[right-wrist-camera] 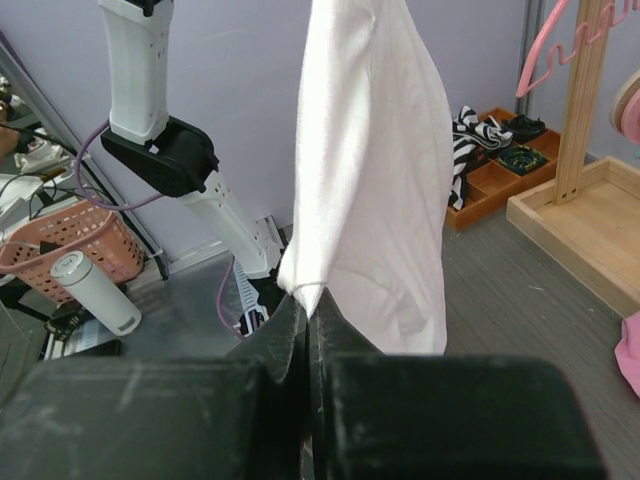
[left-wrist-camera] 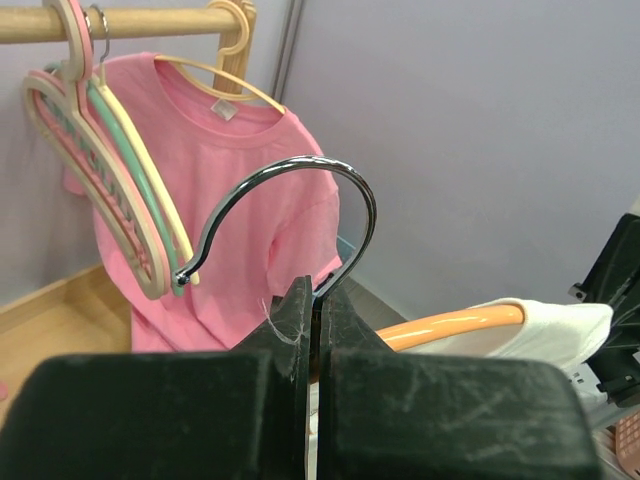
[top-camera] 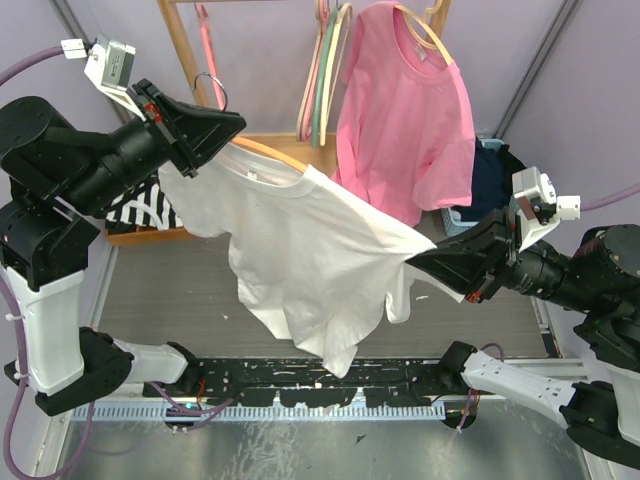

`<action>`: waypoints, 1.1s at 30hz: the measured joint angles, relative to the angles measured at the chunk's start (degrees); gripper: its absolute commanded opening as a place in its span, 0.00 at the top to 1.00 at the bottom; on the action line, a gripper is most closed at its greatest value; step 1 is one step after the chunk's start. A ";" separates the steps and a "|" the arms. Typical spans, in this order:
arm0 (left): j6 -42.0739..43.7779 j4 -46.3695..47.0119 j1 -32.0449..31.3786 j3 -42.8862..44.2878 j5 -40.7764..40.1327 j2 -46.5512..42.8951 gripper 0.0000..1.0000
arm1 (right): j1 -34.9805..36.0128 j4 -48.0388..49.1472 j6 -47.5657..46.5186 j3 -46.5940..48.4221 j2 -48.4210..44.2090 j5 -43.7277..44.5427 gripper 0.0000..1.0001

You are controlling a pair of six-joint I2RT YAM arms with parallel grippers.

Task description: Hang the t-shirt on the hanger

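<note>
The white t-shirt [top-camera: 300, 250] hangs in the air between my two arms, draped over the orange hanger [top-camera: 270, 152]. My left gripper [top-camera: 225, 135] is shut on the hanger at the base of its silver hook [left-wrist-camera: 300, 200], and the orange shoulder [left-wrist-camera: 450, 325] runs right under white cloth. My right gripper [top-camera: 415, 262] is shut on a pinched fold of the t-shirt [right-wrist-camera: 365, 170], which stretches taut from the hanger down to it. The cloth stretches left and slightly up from my right gripper [right-wrist-camera: 312, 305]. The hanger's other shoulder is hidden inside the shirt.
A wooden rack [top-camera: 185, 50] at the back holds a pink t-shirt [top-camera: 405, 120] on a cream hanger and several spare hangers [top-camera: 322, 80]. Striped cloth [top-camera: 145, 210] lies at the left in a wooden tray. A blue bin [top-camera: 480, 195] stands at the right. A pink basket [right-wrist-camera: 60, 245] sits near the left arm's base.
</note>
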 measured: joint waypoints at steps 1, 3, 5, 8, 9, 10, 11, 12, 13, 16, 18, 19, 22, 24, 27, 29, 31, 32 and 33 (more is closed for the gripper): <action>0.02 -0.37 0.00 0.00 -0.28 0.00 1.00 | 0.00 0.35 0.02 0.00 -0.17 -0.15 0.99; 0.20 -1.33 0.00 0.00 -1.09 0.02 1.00 | 0.00 0.83 0.11 0.00 -0.26 -0.39 0.99; 0.39 -1.81 0.00 0.00 -1.81 0.07 1.00 | 0.00 1.11 0.17 0.00 -0.26 -0.79 0.99; 0.72 -2.47 -0.04 -0.02 -3.04 0.11 1.00 | 0.00 1.31 0.24 0.00 -0.26 -1.27 0.99; 0.87 -2.95 -0.04 -0.02 -3.52 0.11 1.00 | 0.00 1.33 0.35 0.00 -0.26 -1.46 0.99; 1.01 -3.32 -0.04 -0.04 -3.85 0.11 1.00 | 0.00 1.40 0.39 0.00 -0.26 -1.79 0.99; 1.05 -3.63 -0.04 -0.07 -4.11 0.11 1.00 | 0.00 1.55 0.44 0.00 -0.26 -2.14 0.99; 1.11 -3.87 -0.04 -0.28 -4.44 0.11 1.00 | 0.00 1.77 0.52 -0.02 -0.26 -2.51 0.99; 1.22 -4.00 -0.04 -0.52 -4.70 0.09 1.00 | 0.00 2.05 0.63 -0.07 -0.31 -2.97 0.99; 1.44 -4.04 -0.04 -1.66 -5.51 0.04 1.00 | 0.00 3.93 1.53 -1.55 -0.96 -4.96 0.99; 1.49 -4.26 -0.04 -2.32 -6.05 0.09 1.00 | 0.00 5.03 2.19 -3.23 -1.62 -6.40 0.99; 1.49 -4.31 -0.04 -2.60 -6.25 0.11 1.00 | 0.00 5.46 2.54 -4.11 -1.88 -7.23 0.99; 1.75 -4.15 -0.04 -3.34 -6.91 0.02 1.00 | 0.00 6.40 3.43 -6.38 -2.05 -9.11 0.99; 1.92 -4.15 -0.04 -3.43 -7.37 0.04 1.00 | 0.00 6.71 3.82 -8.09 -2.05 -9.70 0.80; 2.32 -4.28 -0.04 -3.23 -7.65 0.09 1.00 | 0.00 5.60 4.02 -9.53 -1.81 -9.29 0.59; 2.56 -4.37 -0.04 -2.12 -7.69 0.55 1.00 | 0.00 4.00 3.63 -9.18 -1.22 -8.09 0.50; 2.75 -4.26 -0.04 -1.33 -7.67 0.92 1.00 | 0.00 1.68 3.15 -7.58 -0.28 -6.54 0.44; 2.78 -4.33 -0.04 -1.03 -7.67 1.01 1.00 | 0.00 0.13 2.84 -5.86 0.59 -5.44 0.42; 2.78 -4.31 -0.04 -0.87 -7.67 1.03 1.00 | 0.00 -1.07 2.67 -4.11 1.40 -4.42 0.40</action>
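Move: The right hand already pinches the white t-shirt's right sleeve; the covered right end of the hanger lies about 5 cm ahead, 5 cm to its left and 2 cm higher, with the white shirt's collar about 9 cm ahead, 17 cm left and 5 cm up. From the left hand, which grips the hanger's neck, that end is some 9 cm back, 15 cm right and 8 cm down; the hook rises about 5 cm above its fingers, roughly 1 cm ahead and left. Still pinching the sleeve, the right hand draws it back about 2 cm, then swings left, comes forward again and sinks some 5 cm, opening its fingers near the bottom to let the cloth go. The left hand keeps its grip on the hanger while easing down and forward about 4 cm, turning slightly counter-clockwise, then lifts back a centimetre. ##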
